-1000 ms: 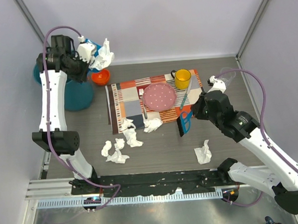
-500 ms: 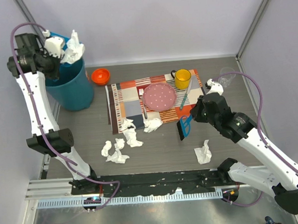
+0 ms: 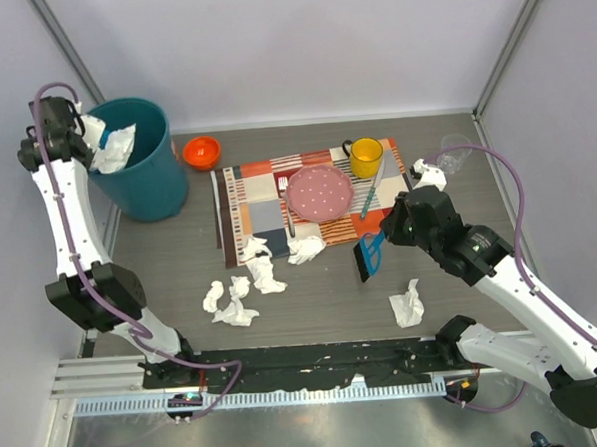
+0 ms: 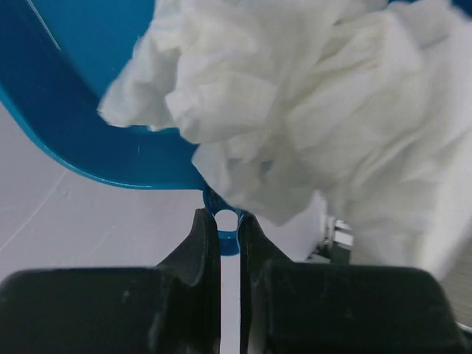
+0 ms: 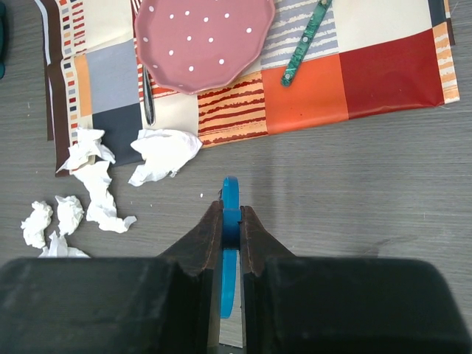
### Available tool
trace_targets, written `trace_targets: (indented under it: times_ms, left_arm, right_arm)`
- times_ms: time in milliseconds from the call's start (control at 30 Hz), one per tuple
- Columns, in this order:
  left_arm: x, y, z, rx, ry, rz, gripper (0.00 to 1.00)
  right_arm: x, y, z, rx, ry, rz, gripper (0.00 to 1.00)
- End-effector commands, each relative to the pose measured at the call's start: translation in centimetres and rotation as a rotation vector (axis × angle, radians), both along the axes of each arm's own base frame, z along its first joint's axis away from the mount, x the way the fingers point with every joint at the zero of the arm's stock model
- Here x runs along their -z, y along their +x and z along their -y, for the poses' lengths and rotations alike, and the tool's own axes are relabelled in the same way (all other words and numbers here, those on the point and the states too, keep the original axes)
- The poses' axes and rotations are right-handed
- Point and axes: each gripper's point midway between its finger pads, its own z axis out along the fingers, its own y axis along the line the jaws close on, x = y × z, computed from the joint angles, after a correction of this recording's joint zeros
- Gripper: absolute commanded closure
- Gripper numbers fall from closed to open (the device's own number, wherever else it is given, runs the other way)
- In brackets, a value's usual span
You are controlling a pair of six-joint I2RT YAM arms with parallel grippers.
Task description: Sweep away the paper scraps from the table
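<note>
My left gripper (image 3: 86, 134) is shut on the handle of the blue dustpan (image 4: 66, 125), tilted over the rim of the teal bin (image 3: 148, 181) at the back left. A big white paper wad (image 4: 295, 103) lies in the pan, and it also shows in the top view (image 3: 116, 150). My right gripper (image 3: 381, 237) is shut on a blue brush (image 5: 230, 193) held well above the table (image 3: 323, 307) off the placemat's front right corner. Several paper scraps lie on the table: one (image 3: 307, 248) at the placemat's edge, a cluster (image 3: 232, 299) to the left, one (image 3: 407, 304) at the front right.
The patchwork placemat (image 3: 263, 210) carries a pink dotted plate (image 3: 319, 190), a yellow mug (image 3: 365, 157) and a green knife (image 3: 373, 192). An orange bowl (image 3: 202, 150) stands beside the bin. In the right wrist view the scraps (image 5: 166, 151) lie left of the brush.
My left arm has swung the dustpan and its paper wad left, from beside the orange bowl to over the bin. The right arm has barely moved.
</note>
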Motion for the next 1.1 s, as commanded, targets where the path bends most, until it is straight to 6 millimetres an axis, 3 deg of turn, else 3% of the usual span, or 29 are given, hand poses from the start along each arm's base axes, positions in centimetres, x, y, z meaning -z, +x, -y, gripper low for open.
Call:
trace_targets:
  times_ms: [0, 33, 67, 100, 133, 167, 200, 267, 300, 333, 400, 433, 533, 733, 833, 900, 1000, 1033, 1067]
  left_arm:
    - [-5.8, -0.3, -3.9, -0.100, 0.340, 0.118, 1.00]
    - [-7.1, -0.5, -4.0, -0.107, 0.387, 0.158, 1.00]
    - [-6.4, -0.3, -4.1, -0.097, 0.425, 0.132, 1.00]
    - [-7.6, 0.9, -3.3, -0.060, 0.473, 0.194, 1.00]
    - [-9.7, 0.5, -2.8, -0.010, 0.561, 0.203, 1.00]
    - [-8.2, 1.0, -2.1, 0.027, 0.606, 0.174, 1.00]
    - [-10.9, 2.1, -1.1, 0.012, 0.688, 0.302, 1.00]
    - [-11.1, 2.8, -0.3, 0.062, 0.796, 0.265, 1.00]
    - [-11.2, 3.1, -0.3, 0.071, 0.834, 0.250, 1.00]
    - [-13.5, 3.2, -0.4, 0.011, 0.897, 0.353, 1.00]
    - [-12.9, 4.0, -0.9, 0.032, 1.033, 0.255, 1.00]
    - [-14.8, 3.5, -0.9, -0.026, 1.096, 0.346, 1.00]
    - [-15.3, 4.0, -0.9, -0.025, 1.175, 0.319, 1.00]
    - [-17.6, 3.1, -0.1, -0.048, 1.156, 0.416, 1.00]
    - [-17.6, 2.7, 0.0, -0.041, 1.154, 0.412, 1.00]
    - [-16.7, 2.7, 0.1, -0.020, 1.129, 0.375, 1.00]
    - [-15.7, 1.8, 0.8, -0.004, 0.936, 0.427, 1.00]
    - [-11.4, 2.4, 2.0, 0.143, 0.805, 0.250, 1.00]
    - [-12.5, 1.8, 3.1, 0.104, 0.636, 0.405, 1.00]
  right_arm:
    - [-1.6, 0.4, -0.4, 0.001, 0.053, 0.059, 0.99]
    - [-1.5, 0.5, -0.4, 0.001, 0.055, 0.059, 0.99]
    - [-1.5, 0.4, -0.4, 0.000, 0.055, 0.055, 0.99]
    - [-1.5, 0.5, -0.5, -0.002, 0.055, 0.056, 0.99]
    - [-1.5, 0.5, -0.5, -0.002, 0.055, 0.056, 0.99]
    - [-1.6, 0.5, -0.7, -0.007, 0.060, 0.057, 0.99]
    - [-1.6, 0.6, -0.7, -0.007, 0.061, 0.058, 0.99]
    - [-1.7, 0.6, -0.8, -0.006, 0.068, 0.060, 0.99]
    - [-1.8, 0.6, -0.8, -0.005, 0.073, 0.061, 0.99]
    - [-1.8, 0.5, -0.7, -0.005, 0.074, 0.063, 0.99]
    - [-2.0, 0.5, -0.5, 0.006, 0.078, 0.072, 0.99]
    - [-2.3, 0.4, -0.3, 0.011, 0.080, 0.084, 0.99]
    - [-2.6, 0.4, 0.5, 0.035, 0.057, 0.102, 0.99]
    - [-3.4, 0.7, 1.8, 0.056, -0.026, 0.116, 0.99]
    - [-4.0, 0.9, 2.2, 0.058, -0.066, 0.120, 0.99]
    - [-4.4, 0.9, 3.0, 0.085, -0.104, 0.113, 0.99]
    - [-4.2, 0.7, 5.4, 0.160, -0.224, 0.062, 0.99]
    - [-4.2, 0.5, 6.0, 0.176, -0.259, 0.050, 0.99]
    - [-4.8, 0.1, 6.9, 0.191, -0.308, 0.033, 0.99]
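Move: Your left hand still grips the dustpan's handle just outside the bin, with the loaded pan reaching to the right over the opening: the bin's mouth is centred about 16 cm to the hand's right, some 5 cm ahead and 6 cm below. The orange bowl stands 31 cm to its right, 12 cm ahead and 28 cm below; the nearest table scraps lie 42 cm right, 13 cm back. From the right hand the bin's mouth is about 60 cm left, 15 cm ahead, 3 cm above. Bring the left gripper up about 13 cm beside the bin, first easing a little left, then forward some 7 cm and slightly back, while rolling it some 60 degrees, left side up, so the pan's load tips to the right towards the bin's mouth. Keep the dustpan handle pinched. Let the right hand, still holding the brush, shift about 3 cm right and 3 cm up. ##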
